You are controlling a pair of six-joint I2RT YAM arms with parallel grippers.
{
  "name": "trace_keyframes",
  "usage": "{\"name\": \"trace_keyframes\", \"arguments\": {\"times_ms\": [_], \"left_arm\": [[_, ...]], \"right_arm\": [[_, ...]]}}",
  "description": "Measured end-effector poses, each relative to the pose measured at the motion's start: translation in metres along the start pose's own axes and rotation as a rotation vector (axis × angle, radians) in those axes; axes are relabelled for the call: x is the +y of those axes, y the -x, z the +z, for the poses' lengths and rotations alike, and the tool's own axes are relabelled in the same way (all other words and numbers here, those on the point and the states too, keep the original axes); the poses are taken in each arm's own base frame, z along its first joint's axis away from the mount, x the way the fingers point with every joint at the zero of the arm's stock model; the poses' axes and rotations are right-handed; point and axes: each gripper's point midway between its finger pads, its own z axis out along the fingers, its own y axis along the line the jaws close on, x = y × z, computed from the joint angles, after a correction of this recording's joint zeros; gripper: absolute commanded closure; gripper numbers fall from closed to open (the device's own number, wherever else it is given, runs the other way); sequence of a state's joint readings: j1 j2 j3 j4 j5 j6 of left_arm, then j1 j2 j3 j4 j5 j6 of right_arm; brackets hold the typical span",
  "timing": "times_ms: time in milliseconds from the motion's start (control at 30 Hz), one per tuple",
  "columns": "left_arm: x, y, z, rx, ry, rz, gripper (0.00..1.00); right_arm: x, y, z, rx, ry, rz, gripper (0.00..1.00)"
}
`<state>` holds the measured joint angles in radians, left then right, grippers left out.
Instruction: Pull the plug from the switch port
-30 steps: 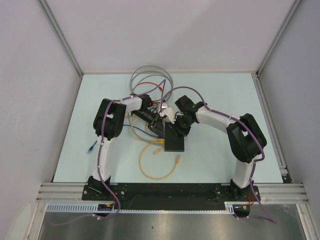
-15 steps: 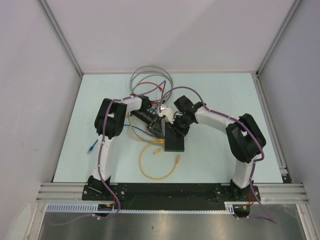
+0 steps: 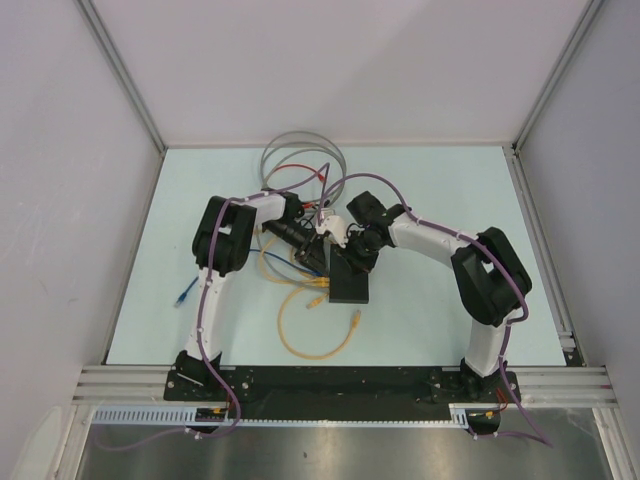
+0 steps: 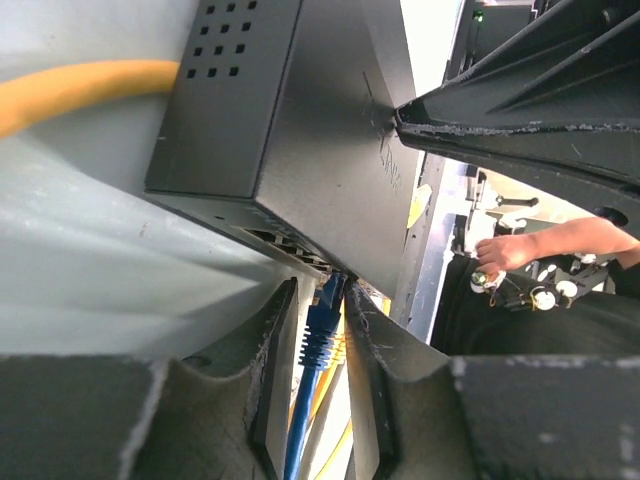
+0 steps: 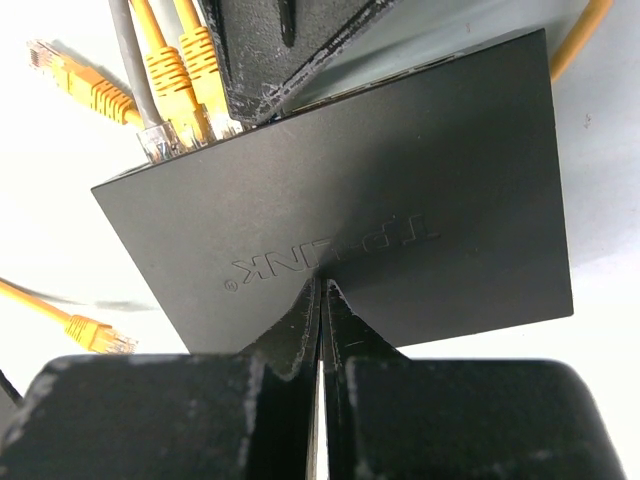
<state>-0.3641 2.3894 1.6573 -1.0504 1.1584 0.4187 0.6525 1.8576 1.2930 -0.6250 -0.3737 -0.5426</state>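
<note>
The switch (image 3: 351, 281) is a flat black box lying mid-table. In the left wrist view the switch (image 4: 300, 130) has a blue plug (image 4: 325, 322) seated in a port on its near edge. My left gripper (image 4: 322, 292) is closing on that blue plug, one finger on each side, right at the port. My right gripper (image 5: 323, 285) is shut, with its tips pressing down on the switch (image 5: 400, 180) top beside the embossed logo. Two yellow plugs (image 5: 175, 75) and a grey-cabled plug (image 5: 150, 138) also sit in ports. The ports themselves are mostly hidden.
A grey cable coil (image 3: 300, 155) and a red cable (image 3: 297, 176) lie behind the arms. A yellow cable loop (image 3: 315, 335) lies in front of the switch. A loose blue plug (image 3: 183, 293) rests at the left. Loose yellow plugs (image 5: 95, 335) lie beside the switch.
The left jaws have narrowed slightly around the blue plug. The left wrist has held nearly still. The right arm has held still on the switch.
</note>
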Motion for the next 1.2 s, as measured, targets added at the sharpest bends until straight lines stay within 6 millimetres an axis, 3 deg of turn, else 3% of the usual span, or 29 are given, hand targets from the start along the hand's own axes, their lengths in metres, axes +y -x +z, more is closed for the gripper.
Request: {"name": "trace_keyframes", "arguments": {"times_ms": [100,267,700,967,1200], "left_arm": [[-0.001,0.000,0.000,-0.001,-0.006,-0.021,0.88],[-0.004,0.000,0.000,-0.003,-0.015,-0.040,1.00],[-0.001,0.011,-0.004,0.011,0.007,-0.007,1.00],[-0.002,0.001,-0.002,-0.023,-0.070,-0.013,1.00],[-0.001,0.006,-0.006,0.002,-0.020,0.005,1.00]], "right_arm": [[0.000,0.001,0.001,-0.002,0.000,-0.004,1.00],[0.002,0.004,0.002,-0.003,-0.002,-0.014,1.00],[-0.002,0.005,0.002,-0.006,-0.018,-0.029,1.00],[-0.001,0.006,0.004,-0.012,-0.017,-0.035,1.00],[0.000,0.007,0.005,-0.016,-0.016,-0.044,1.00]]}}
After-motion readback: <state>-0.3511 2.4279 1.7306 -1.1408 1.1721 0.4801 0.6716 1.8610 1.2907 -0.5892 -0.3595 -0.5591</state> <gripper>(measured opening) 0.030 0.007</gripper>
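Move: The blue plug, still in its switch port, sits between the left hand's parted fingertips, about 1 cm to their right. The switch's middle is some 6 cm to that hand's right and 1 cm ahead; the plugged yellow plugs lie about 3 cm back and 1 cm right, a loose yellow plug 6 cm back and 2 cm left. From the right hand, its fingertips on the switch lid, the blue plug is about 6 cm left, 1 cm back and 2 cm lower. The blue plug gets pinched by the left fingers, which close from about a third open to nearly shut, then work it forward about 1 cm, back and forward again, with a slight roll of the wrist and no real pull away from the port. The right hand keeps its shut fingertips on the switch lid, creeping about 1 cm left towards the plug. ##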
